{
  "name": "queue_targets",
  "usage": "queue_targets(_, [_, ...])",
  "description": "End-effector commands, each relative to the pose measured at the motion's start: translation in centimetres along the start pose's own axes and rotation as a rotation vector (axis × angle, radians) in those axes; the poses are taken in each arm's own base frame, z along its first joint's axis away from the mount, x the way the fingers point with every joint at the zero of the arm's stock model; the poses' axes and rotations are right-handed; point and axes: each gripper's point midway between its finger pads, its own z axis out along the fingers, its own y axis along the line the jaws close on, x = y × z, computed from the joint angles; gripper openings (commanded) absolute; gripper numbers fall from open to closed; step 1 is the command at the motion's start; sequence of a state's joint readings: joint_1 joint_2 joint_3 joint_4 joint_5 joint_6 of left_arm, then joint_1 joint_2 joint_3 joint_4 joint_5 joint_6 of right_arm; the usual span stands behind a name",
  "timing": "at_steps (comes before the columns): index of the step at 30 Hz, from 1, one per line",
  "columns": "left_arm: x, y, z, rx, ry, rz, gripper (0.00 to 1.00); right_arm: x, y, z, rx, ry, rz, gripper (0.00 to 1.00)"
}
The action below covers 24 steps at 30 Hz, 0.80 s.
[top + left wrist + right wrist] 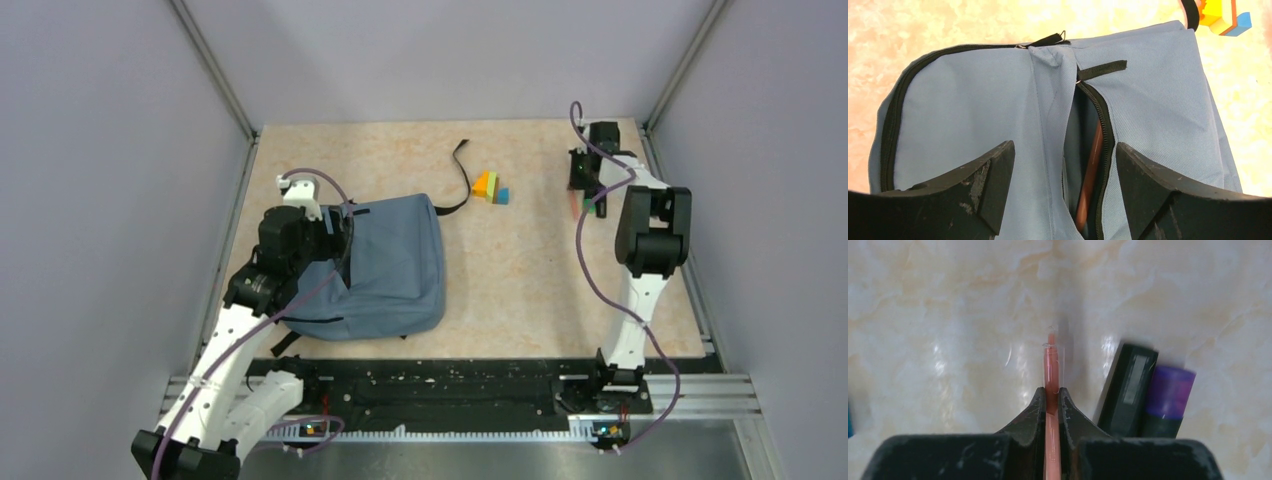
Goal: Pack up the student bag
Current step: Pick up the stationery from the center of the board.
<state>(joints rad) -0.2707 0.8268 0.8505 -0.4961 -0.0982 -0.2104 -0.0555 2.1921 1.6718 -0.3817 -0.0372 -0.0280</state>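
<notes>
The student bag (385, 265), dusty blue with black zippers, lies flat on the left half of the table. My left gripper (343, 232) hovers open over its upper left part. In the left wrist view the bag (973, 110) fills the frame, and my left gripper (1063, 150) straddles an unzipped slit where a thin orange-brown stick (1090, 170) shows inside. At the far right of the table, my right gripper (588, 200) points down at the surface. In the right wrist view it (1051, 392) is shut on a slim pink pen (1050, 365).
A black-and-purple marker (1148, 395) lies just right of the pinched pen. A small pile of coloured blocks (491, 187) sits beyond the bag's top right corner, next to a loose black strap (462, 175). Grey walls enclose the table on three sides.
</notes>
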Motion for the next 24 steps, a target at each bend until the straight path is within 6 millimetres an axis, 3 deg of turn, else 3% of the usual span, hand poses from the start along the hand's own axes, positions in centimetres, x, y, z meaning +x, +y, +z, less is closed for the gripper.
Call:
queue_targets(1, [-1.8, -0.6, -0.3, 0.045, -0.089, 0.028, 0.78, -3.3, 2.8, -6.0, -0.136, -0.167, 0.107, 0.00])
queue_targets(3, [-2.0, -1.2, -0.6, 0.081, -0.108, 0.035, 0.78, -2.3, 4.0, -7.4, -0.196, -0.192, 0.139, 0.00])
queue_targets(7, [-2.8, -2.3, -1.0, 0.144, -0.142, 0.052, 0.78, -2.1, 6.3, -10.8, -0.306, -0.295, 0.177, 0.00])
queue_targets(11, [-4.9, -3.7, -1.6, 0.206, -0.186, 0.018, 0.78, -1.2, 7.3, -13.0, -0.330, -0.326, 0.169, 0.00])
queue_targets(16, [-8.5, -8.4, -2.7, 0.429, -0.220, -0.112, 0.77, -0.2, 7.6, -15.3, -0.331, -0.334, 0.146, 0.00])
queue_targets(19, [-9.6, -11.3, -3.1, 0.580, -0.213, -0.172, 0.77, 0.1, 8.9, -17.5, -0.371, -0.349, 0.140, 0.00])
queue_targets(21, [-9.4, -13.1, -3.2, 0.664, -0.190, -0.186, 0.77, 0.3, 11.5, -19.7, -0.412, -0.385, 0.134, 0.00])
queue_targets(24, [-7.2, -16.0, -2.9, 0.763, -0.126, -0.153, 0.77, 0.5, 16.6, -23.9, -0.514, -0.476, 0.104, 0.00])
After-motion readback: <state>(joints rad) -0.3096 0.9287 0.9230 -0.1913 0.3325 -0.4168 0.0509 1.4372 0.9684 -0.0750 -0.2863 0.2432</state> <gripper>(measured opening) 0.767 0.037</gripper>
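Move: The right hand already pinches the pink pen low over the board. The bag it is carried towards is about 53 cm to the left and 24 cm back. The blocks lie some 22 cm left, level with it; the black-green marker about 4 cm right and 4 cm back. From the empty left hand the pink pen is some 60 cm right, 22 cm ahead and 18 cm lower, the bag's middle 6 cm right and 15 cm below. Back, up and left in one quick sweep, about 12 cm in each, the right hand carries the pink pen away from the markers towards the bag, grip kept, fingers tipping up and its left side rising some 20 degrees. The open left hand meanwhile swings about 10 cm right and 8 cm up over the bag, rolling to its right and turning clockwise some 20 degrees towards the pen. ##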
